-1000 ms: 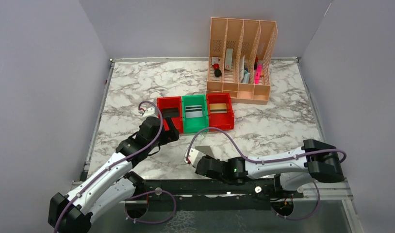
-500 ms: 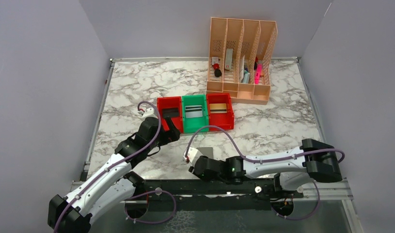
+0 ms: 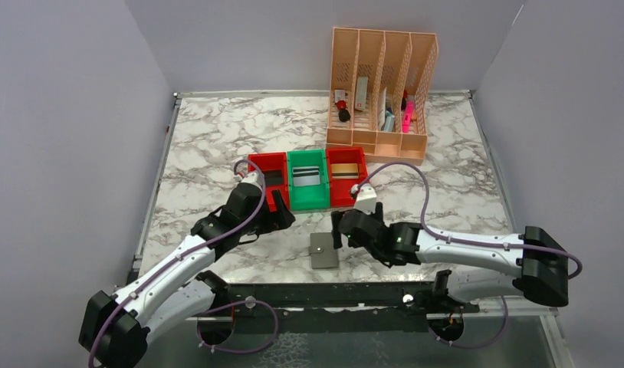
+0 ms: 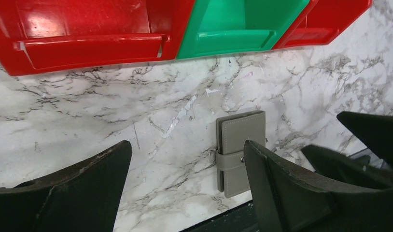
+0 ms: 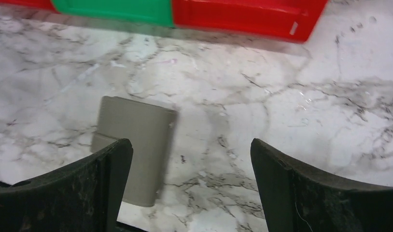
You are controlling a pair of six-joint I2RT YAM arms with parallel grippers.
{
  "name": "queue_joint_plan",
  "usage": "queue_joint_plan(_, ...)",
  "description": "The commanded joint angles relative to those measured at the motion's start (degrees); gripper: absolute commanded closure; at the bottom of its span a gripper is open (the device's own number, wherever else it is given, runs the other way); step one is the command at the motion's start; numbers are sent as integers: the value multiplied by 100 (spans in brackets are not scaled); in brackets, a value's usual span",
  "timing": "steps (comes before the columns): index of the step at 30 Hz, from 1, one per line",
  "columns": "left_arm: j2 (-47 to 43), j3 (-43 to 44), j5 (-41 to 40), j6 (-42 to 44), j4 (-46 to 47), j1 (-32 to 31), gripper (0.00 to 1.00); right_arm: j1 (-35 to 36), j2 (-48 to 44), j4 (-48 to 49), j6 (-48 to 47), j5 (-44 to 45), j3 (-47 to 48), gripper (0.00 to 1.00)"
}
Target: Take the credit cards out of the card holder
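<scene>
The grey card holder (image 3: 323, 251) lies folded shut and flat on the marble near the table's front edge, its strap snapped across it (image 4: 240, 152); it also shows in the right wrist view (image 5: 134, 145). A black credit card (image 3: 272, 179) lies in the left red bin, a silver one (image 3: 307, 179) in the green bin, a gold one (image 3: 344, 172) in the right red bin. My left gripper (image 3: 283, 219) (image 4: 185, 150) hangs open to the left of the holder. Just right of it my right gripper (image 3: 338, 228) (image 5: 190, 145) is open and empty.
The two red bins (image 3: 267, 162) (image 3: 347, 195) and the green bin (image 3: 307, 198) stand in a row just behind both grippers. A tall peach slotted organiser (image 3: 382, 96) stands at the back right. A black rail (image 3: 332, 295) runs along the front edge close to the holder.
My right gripper has opened and let go of the card holder, which now lies on the table; that arm swung right and back. My left gripper moved a little to the right.
</scene>
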Motion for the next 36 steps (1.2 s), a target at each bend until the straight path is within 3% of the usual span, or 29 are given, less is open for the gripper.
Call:
queue_joint_plan(1, 275, 84, 661, 311, 316, 5, 13, -535, -355, 51, 640, -984, -503, 3)
queue_joint_plan(6, 482, 94, 1198, 539, 509, -29, 22, -1244, -153, 960, 719, -2740, -911, 9)
queue_joint_plan(14, 792, 102, 1430, 715, 542, -355, 35, -1445, 676, 1602, 869, -3602, -821, 20)
queue_joint_plan(36, 2498, 797, 255, 640, 567, -2106, 53, -1772, 1188, 1994, 1494, -3659, -1086, 58)
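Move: The grey card holder lies flat on the table, some 7 cm to the right hand's left, about 3 cm back and roughly 10 cm below. From that hand, the right red tray is about 16 cm ahead and 1 cm left, the green tray 16 cm ahead and 11 cm left. From the left hand, the card holder is about 12 cm right, 6 cm back and 10 cm below; the left red tray is 13 cm ahead and 3 cm left. The right hand drops about 8 cm to the card holder's right edge, swinging briefly right and then back left as it draws slightly back, its fingers tipping some 30 degrees steeper and closing to under half open, with one finger over the cover and the other just beyond the edge. The left hand comes in from the other side, going about 9 cm right, back and down towards the holder, turning some 30 degrees clockwise while its fingers narrow to about half open, still short of the leather. ##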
